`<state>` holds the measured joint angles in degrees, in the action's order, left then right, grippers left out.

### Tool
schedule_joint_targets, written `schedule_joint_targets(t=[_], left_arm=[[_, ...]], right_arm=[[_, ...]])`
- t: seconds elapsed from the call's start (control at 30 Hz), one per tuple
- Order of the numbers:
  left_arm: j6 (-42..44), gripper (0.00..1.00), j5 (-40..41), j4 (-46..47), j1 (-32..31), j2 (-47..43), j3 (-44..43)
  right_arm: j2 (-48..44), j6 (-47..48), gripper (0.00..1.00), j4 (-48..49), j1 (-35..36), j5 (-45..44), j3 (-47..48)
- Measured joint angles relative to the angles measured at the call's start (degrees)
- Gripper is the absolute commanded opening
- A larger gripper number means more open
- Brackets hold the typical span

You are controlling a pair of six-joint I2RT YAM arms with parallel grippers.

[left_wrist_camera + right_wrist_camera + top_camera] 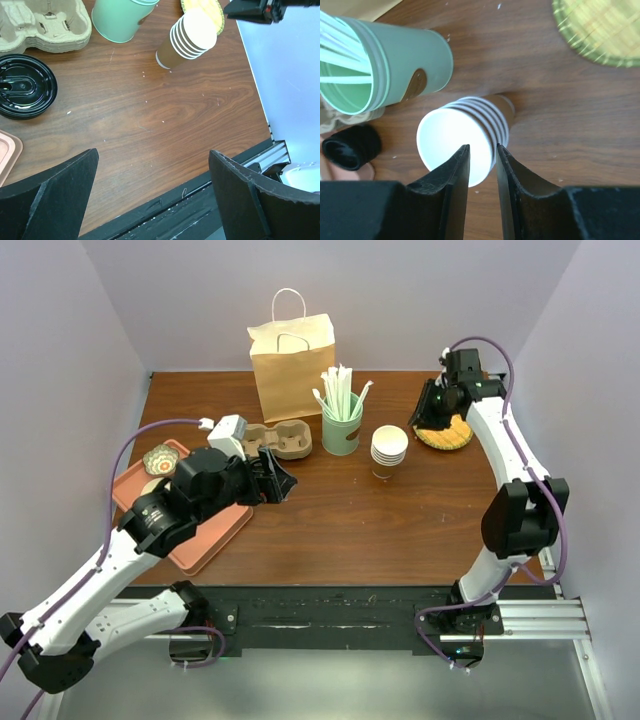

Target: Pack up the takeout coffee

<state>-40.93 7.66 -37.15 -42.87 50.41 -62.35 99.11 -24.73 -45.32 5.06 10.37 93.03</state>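
The takeout coffee is out of view in all three views. A stack of white-rimmed brown paper cups (pixel 389 448) stands mid-table, right of the green straw holder (pixel 341 425). A stack of black lids stands on the wood by the cardboard cup carrier (pixel 45 25). The brown paper bag (pixel 293 365) stands upright at the back. My left gripper (pixel 153 152) is wide open over bare wood on the left half of the table, holding nothing. My right gripper (pixel 482 146) hovers back right, its jaws a narrow gap apart with nothing between them. The cup stack (pixel 445 135) shows below it.
A woven yellow coaster (pixel 445 432) lies under the right wrist at the back right. An orange tray (pixel 200 535) with a small dish (pixel 160 460) sits at the left, partly under the left arm. Purple walls close the table on three sides.
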Motion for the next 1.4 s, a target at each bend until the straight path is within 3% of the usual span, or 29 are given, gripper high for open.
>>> schedule_joint_targets(t=[0.17, 0.4, 0.67, 0.83, 0.9, 1.07, 1.2, 1.4], left_arm=[[0.00, 0.96, -0.42, 0.22, 0.00, 0.83, 0.00], [0.00, 0.96, -0.96, 0.68, 0.00, 1.51, 0.11], [0.00, 0.96, -1.07, 1.05, 0.00, 1.57, 0.37], [0.00, 0.96, -1.05, 1.07, 0.02, 1.57, 0.44], [0.00, 0.96, -1.05, 1.07, 0.00, 1.57, 0.44], [0.00, 0.97, -1.05, 1.07, 0.00, 1.60, 0.44], [0.00, 0.97, -1.05, 1.07, 0.00, 1.60, 0.44], [0.02, 0.97, -1.05, 1.07, 0.00, 1.60, 0.44]], right_arm=[[3.65, 5.81, 0.33, -3.76, 1.70, -4.57, 6.49], [7.58, 11.06, 0.32, -7.17, 6.32, -8.00, 7.63], [9.49, 13.62, 0.13, -9.01, 8.72, -12.87, 8.02], [9.49, 13.88, 0.25, -9.29, 9.46, -15.41, 9.40], [9.49, 13.84, 0.25, -9.29, 9.55, -15.65, 9.70], [9.49, 13.84, 0.14, -9.33, 9.62, -15.91, 10.01], [9.49, 13.88, 0.00, -9.40, 9.62, -16.57, 10.14], [9.49, 13.84, 0.00, -9.49, 9.62, -16.96, 10.49]])
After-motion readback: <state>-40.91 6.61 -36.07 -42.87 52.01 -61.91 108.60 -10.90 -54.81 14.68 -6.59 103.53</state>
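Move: To the right hand's left, about 6 cm off and roughly 1 cm back, stands the stack of paper cups, its middle some 9 cm below the hand. The green holder of stirrers is about 6 cm ahead and 17 cm left of that hand; the round woven tray lies about 9 cm ahead and 10 cm right, on the table some 16 cm down. From the left hand the cup stack lies roughly 21 cm ahead, 27 cm right and 19 cm below. Swinging briefly forward and away, the right hand then comes down and left to the right side of the cup rims, dipping about 5 cm before easing 1 cm back up. The wrist rolls some 20 degrees so the fingers point less leftward and more downward, and turns slightly counter-clockwise. The fingers narrow, reopen a little, then shut, seeming to pinch the top cup's rim. ##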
